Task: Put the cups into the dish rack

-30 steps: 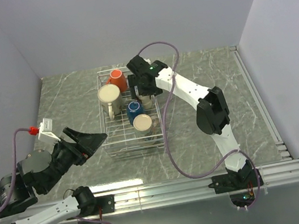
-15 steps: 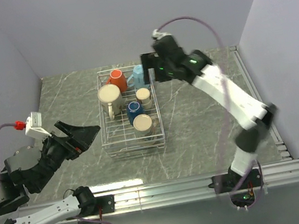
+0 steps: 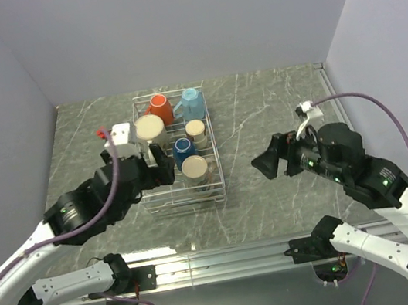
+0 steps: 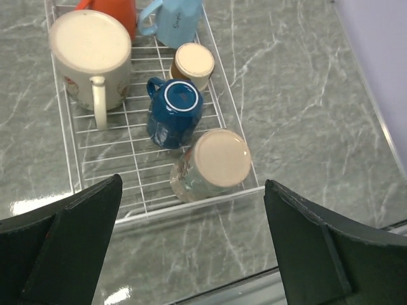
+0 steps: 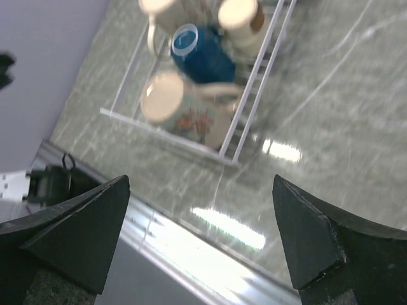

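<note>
The wire dish rack (image 3: pixel 217 153) holds several cups, all bottom-up or on their side: orange (image 3: pixel 159 107), light blue (image 3: pixel 193 104), a big white one (image 3: pixel 149 130), small beige (image 3: pixel 195 129), dark blue (image 3: pixel 182 150) and a patterned one (image 3: pixel 196 169). My left gripper (image 3: pixel 155 167) hovers open over the rack's near left corner, holding nothing. In its wrist view the patterned cup (image 4: pixel 213 166) lies just beyond the rack's front rim (image 4: pixel 191 204). My right gripper (image 3: pixel 263 164) hangs open and empty to the right of the rack, and its wrist view shows the dark blue cup (image 5: pixel 202 54).
The grey marble tabletop (image 3: pixel 275 109) runs right of the rack to a metal rail (image 3: pixel 359 142) along its edge. A silver rail (image 3: pixel 229 258) with both arm bases lines the near edge. Purple walls close in on three sides.
My right arm has pulled back from the rack's far right corner to the near right, leaving the light blue cup there. My left arm has moved up to the rack and opened wider.
</note>
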Robot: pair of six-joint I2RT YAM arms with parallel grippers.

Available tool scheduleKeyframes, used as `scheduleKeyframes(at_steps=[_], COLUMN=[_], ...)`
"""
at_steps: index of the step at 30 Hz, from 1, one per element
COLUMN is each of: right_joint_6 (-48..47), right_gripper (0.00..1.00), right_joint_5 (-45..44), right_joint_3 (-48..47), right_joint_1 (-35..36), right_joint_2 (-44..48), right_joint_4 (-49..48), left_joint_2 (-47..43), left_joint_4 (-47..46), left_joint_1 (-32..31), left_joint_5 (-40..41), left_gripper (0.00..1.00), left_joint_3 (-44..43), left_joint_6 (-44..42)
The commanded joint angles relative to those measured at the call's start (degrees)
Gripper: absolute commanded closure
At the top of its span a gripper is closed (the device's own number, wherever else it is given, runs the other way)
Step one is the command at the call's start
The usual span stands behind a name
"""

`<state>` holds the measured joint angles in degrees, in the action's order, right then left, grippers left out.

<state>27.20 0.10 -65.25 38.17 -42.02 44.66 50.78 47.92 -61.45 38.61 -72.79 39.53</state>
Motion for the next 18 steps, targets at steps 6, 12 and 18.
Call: scheduleKeyframes(at_steps=[6, 12, 18], right_joint_6=[6.2, 10.2, 10.6], right_gripper=[0.0, 0.0, 0.0], right_joint_5=[1.5, 0.7, 0.1], right_joint_3=[1.6, 4.3, 5.0], right_joint_1=[0.2, 0.3, 0.2], right_joint_2=[10.5, 14.7, 18.1], right_joint_4=[6.4, 8.3, 5.9], left_joint_2=[6.3, 4.5, 4.9], left_joint_4=[-11.0, -18.4, -16.7], left_joint_1=[20.6, 28.6, 32.4], left_joint_5=[-23.0, -29.6, -32.5], left_gripper=[0.01, 0.01, 0.01], left_joint_3=[2.1, 4.8, 5.6], left_joint_6=[-11.2, -11.4, -10.6])
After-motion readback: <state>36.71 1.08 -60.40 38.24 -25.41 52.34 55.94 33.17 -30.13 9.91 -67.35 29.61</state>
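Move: The big white mug stands in the rack about 23 cm ahead of the left hand, some 4 cm to its left and roughly 26 cm below. From that hand the blue cup is 16 cm ahead and 4 cm right, the small tan cup 22 ahead and 9 right, and the floral mug 9 ahead and 7 right, all similarly low. From the right hand the white mug lies some 25 cm ahead, 30 left and 24 below. Swing the left gripper forward about 8 cm, high over the rack towards the big white mug, easing slightly left on the way; let it sink some 4 cm, then lift it a little, fingers kept wide open and touching nothing. Meanwhile draw the open right gripper back and to its right, about 7 cm in all, away from the rack, rolling it some 10 degrees so that its left side rises. ##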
